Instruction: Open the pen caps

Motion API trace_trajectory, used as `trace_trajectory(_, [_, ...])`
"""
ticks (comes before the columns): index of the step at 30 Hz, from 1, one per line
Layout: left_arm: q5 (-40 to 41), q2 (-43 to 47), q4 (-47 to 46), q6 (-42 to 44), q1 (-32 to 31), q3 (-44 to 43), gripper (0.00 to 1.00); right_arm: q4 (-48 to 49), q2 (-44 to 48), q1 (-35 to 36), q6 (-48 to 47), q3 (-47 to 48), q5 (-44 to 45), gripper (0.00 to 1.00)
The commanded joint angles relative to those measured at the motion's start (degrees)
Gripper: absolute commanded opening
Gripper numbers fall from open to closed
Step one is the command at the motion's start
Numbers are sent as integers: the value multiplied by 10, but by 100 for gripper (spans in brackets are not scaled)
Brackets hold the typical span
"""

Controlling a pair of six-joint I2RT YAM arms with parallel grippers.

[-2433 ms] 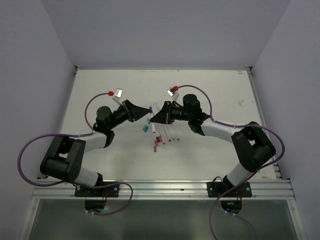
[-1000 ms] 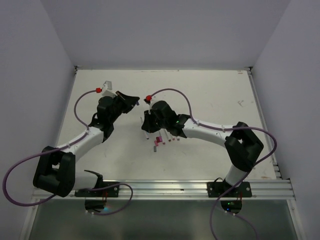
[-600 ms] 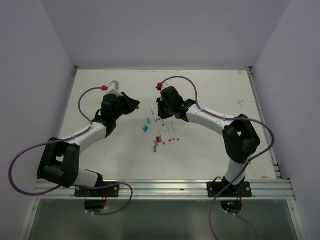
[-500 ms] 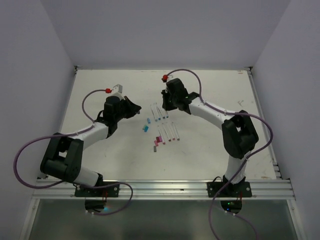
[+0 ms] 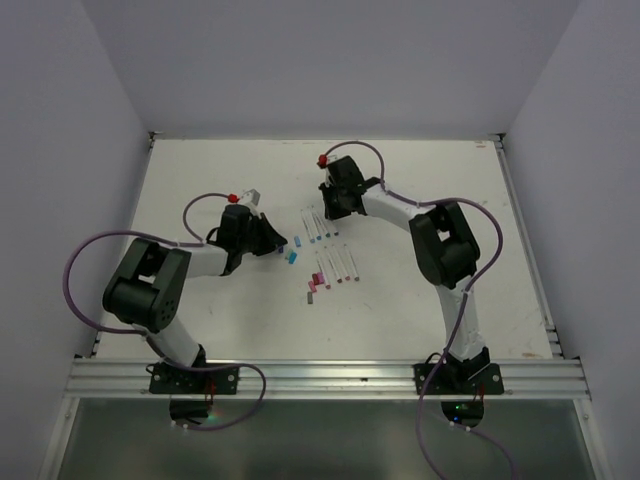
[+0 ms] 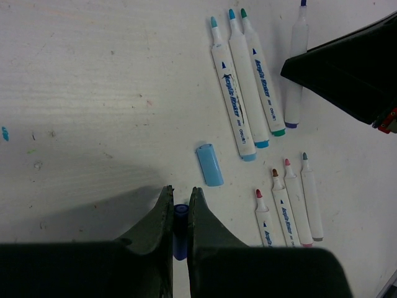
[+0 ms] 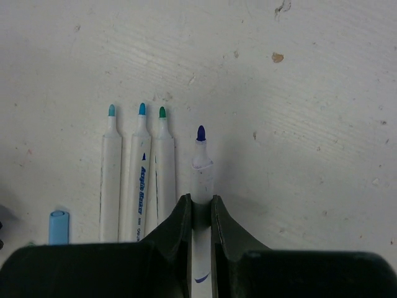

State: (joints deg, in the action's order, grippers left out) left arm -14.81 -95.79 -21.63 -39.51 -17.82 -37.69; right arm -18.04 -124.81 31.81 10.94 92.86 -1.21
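Observation:
My left gripper is shut on a dark blue pen cap, held low over the table. A loose light blue cap lies just beyond its fingertips. My right gripper is shut on a white pen barrel with a bare dark blue tip, right of three uncapped pens with blue-green tips. From above, the left gripper is beside the cyan caps and the right gripper is at the far end of the pen row. Pink caps lie nearer.
A second row of uncapped pens with red and pink tips lies near the table's middle, also showing in the left wrist view. Both arms' purple cables loop above the table. Grey walls close in the back and both sides.
The left gripper has moved nearer and right, down beside the cyan caps, now holding its cap. The right arm has swung to the far end of the blue pen row with its pen.

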Motion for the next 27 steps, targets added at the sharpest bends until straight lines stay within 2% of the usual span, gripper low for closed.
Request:
trace_trajectory(1, [-8,-9,-35,21,-2,-7,5,0,-3,-7,-15,32,-12,0])
trace_trajectory(3, [-9,-12,-50,19,-2,0,10,4,-9,-10,-13,31,-25,1])
trace_trajectory(9, [-6,-36,-61,14,-2,-1,29,12,-19,-11,2,29,-37,15])
trace_trajectory(14, [-7,-44,-63,13,-1,-12,31,15,-10,-11,6,24,-39,25])
trace_trajectory(15, [-5,-43,-61,13,0,-13,33,13,-6,-11,6,24,-37,31])
trace_trajectory(16, [-2,-39,-61,12,1,-12,37,13,1,-11,7,23,-34,33])
trace_trajectory(20, [8,-8,-46,15,9,-16,43,5,22,-11,4,23,-18,41])
trace_trajectory(22, [21,23,-24,21,13,-19,53,-6,33,-11,4,23,-7,43])
trace_trajectory(23, [24,35,-18,22,15,-19,64,-8,48,-11,4,20,-4,44])
trace_trajectory(24, [31,48,-4,23,16,-19,99,-9,61,-11,6,6,2,46])
trace_trajectory(26, [41,100,9,26,16,-12,100,-6,86,-11,10,-17,9,48])
trace_trajectory(27, [52,119,23,26,16,-7,100,-5,120,-11,14,-48,10,53])
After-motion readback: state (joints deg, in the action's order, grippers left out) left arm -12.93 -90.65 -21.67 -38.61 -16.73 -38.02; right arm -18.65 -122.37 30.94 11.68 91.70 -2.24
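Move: The left hand still holds the dark-blue cap, its set-down spot right underneath, about 1 cm lower; a green and a light-blue cap lie together some 2 cm back and 2 cm right of that hand, and the lone light-blue cap about 3 cm ahead and 4 cm right. The right hand still holds the dark-blue pen at its middle, its resting place about 1 cm below; the green pen lies about 2 cm left and 1 cm back, the lone light-blue cap some 7 cm back and 7 cm left. The left hand eases down about 1 cm as its shut fingers begin to part, letting go of the dark-blue cap on the table beside the other caps, then opens wide and lifts roughly 4 cm away, creeping slightly forward. The right hand stays almost in place beside the green pen while its fingers open to about half and let go of the dark-blue pen, rising only about 1 cm at the very end. ##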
